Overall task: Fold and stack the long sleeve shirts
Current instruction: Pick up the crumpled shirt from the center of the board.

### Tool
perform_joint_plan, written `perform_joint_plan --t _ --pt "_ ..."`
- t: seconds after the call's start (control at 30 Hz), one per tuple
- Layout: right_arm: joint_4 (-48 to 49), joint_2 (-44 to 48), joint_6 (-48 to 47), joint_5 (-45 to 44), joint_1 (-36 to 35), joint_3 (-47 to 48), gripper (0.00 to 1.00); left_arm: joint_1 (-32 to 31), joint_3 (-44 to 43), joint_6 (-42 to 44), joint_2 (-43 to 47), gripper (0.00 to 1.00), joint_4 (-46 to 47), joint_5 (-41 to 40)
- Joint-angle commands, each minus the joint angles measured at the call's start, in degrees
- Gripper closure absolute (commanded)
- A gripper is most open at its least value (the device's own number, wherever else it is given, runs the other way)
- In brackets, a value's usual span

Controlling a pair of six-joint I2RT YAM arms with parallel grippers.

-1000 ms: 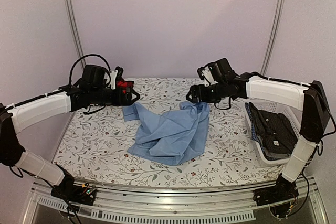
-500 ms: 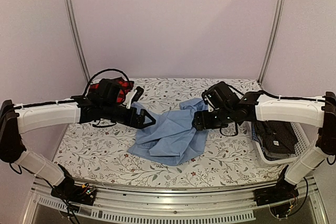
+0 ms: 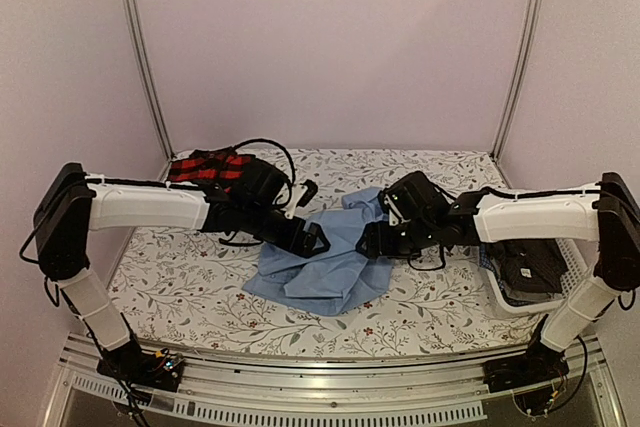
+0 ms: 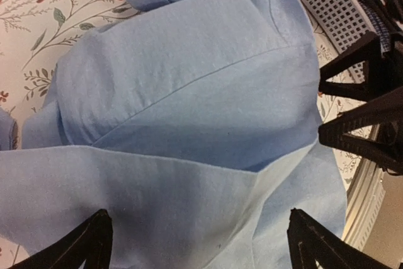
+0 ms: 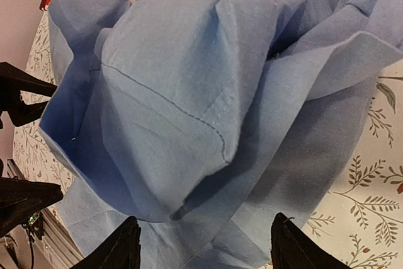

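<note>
A light blue long sleeve shirt (image 3: 325, 262) lies crumpled mid-table. My left gripper (image 3: 315, 240) hovers open over its left folds, and the left wrist view shows cloth (image 4: 189, 92) spread under that gripper (image 4: 198, 218), nothing pinched. From the right, my right gripper (image 3: 368, 245) stands open just above the shirt's right side; the right wrist view shows bunched cloth (image 5: 189, 92) beyond this gripper (image 5: 206, 220). The two grippers face each other, a small gap apart. A red-and-black plaid shirt (image 3: 205, 165) lies at the back left.
A white plastic basket (image 3: 500, 292) at the right table edge holds dark shirts (image 3: 530, 269). The floral tablecloth (image 3: 180, 287) shows around the blue shirt. Metal posts rise at both back corners.
Both arms have swung down over the blue shirt. The left arm moved right, off the plaid shirt, which now shows. The right gripper came forward.
</note>
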State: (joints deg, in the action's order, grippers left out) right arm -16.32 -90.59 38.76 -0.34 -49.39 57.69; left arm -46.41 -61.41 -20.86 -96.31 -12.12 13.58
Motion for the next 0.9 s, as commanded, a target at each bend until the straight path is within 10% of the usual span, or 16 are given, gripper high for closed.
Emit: perform_joint_plan --t 0.0,0.13,0.33,0.7,0.87 --pt "2.8 -3.3 1.4 2.6 0.1 1.8 0.35 -1.3 -4.3 -0.3 -3.5 0.1 -1.7 -4.8" --pt "3.5 -4.1 1.4 2.7 0.1 1.4 0.41 -1.6 -5.5 -1.0 -4.2 0.33 -2.0 -5.7" --pt "4.2 -4.4 1.1 2.0 0.1 1.9 0.58 -1.5 -7.8 -0.8 -3.5 0.93 -4.3 -10.4" --pt "-1.7 -4.2 -0.7 -5.1 0.4 5.1 0.99 0.5 -10.7 -2.2 3.7 1.0 -10.2 -26.4" --pt "-12.8 -3.2 -5.3 -17.7 1.6 12.3 1.0 4.5 -14.5 0.7 10.9 1.0 -13.4 -33.2"
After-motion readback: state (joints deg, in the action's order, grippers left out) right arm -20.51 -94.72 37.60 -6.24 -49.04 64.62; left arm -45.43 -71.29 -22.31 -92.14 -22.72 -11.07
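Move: Both hands hover open over the crumpled blue shirt on the board. Its middle lies about 2 cm back, 2 cm right and 3 cm below the left hand, and about 2 cm back, 9 cm left and 4 cm below the right hand. The red plaid shirt lies roughly 22 cm ahead and 29 cm left of the left hand; the clothes basket stands some 31 cm right and 3 cm back of the right hand. Forward by about 6 cm overall, the left hand first eases onto the blue cloth and shuts on a fold, then lifts it some 7 cm and carries it left, wrist swinging counter-clockwise and tipping up roughly 25 degrees. The right hand dips about 2 cm, closes more slowly on its own fold, then starts forward and up with the cloth pinched. ##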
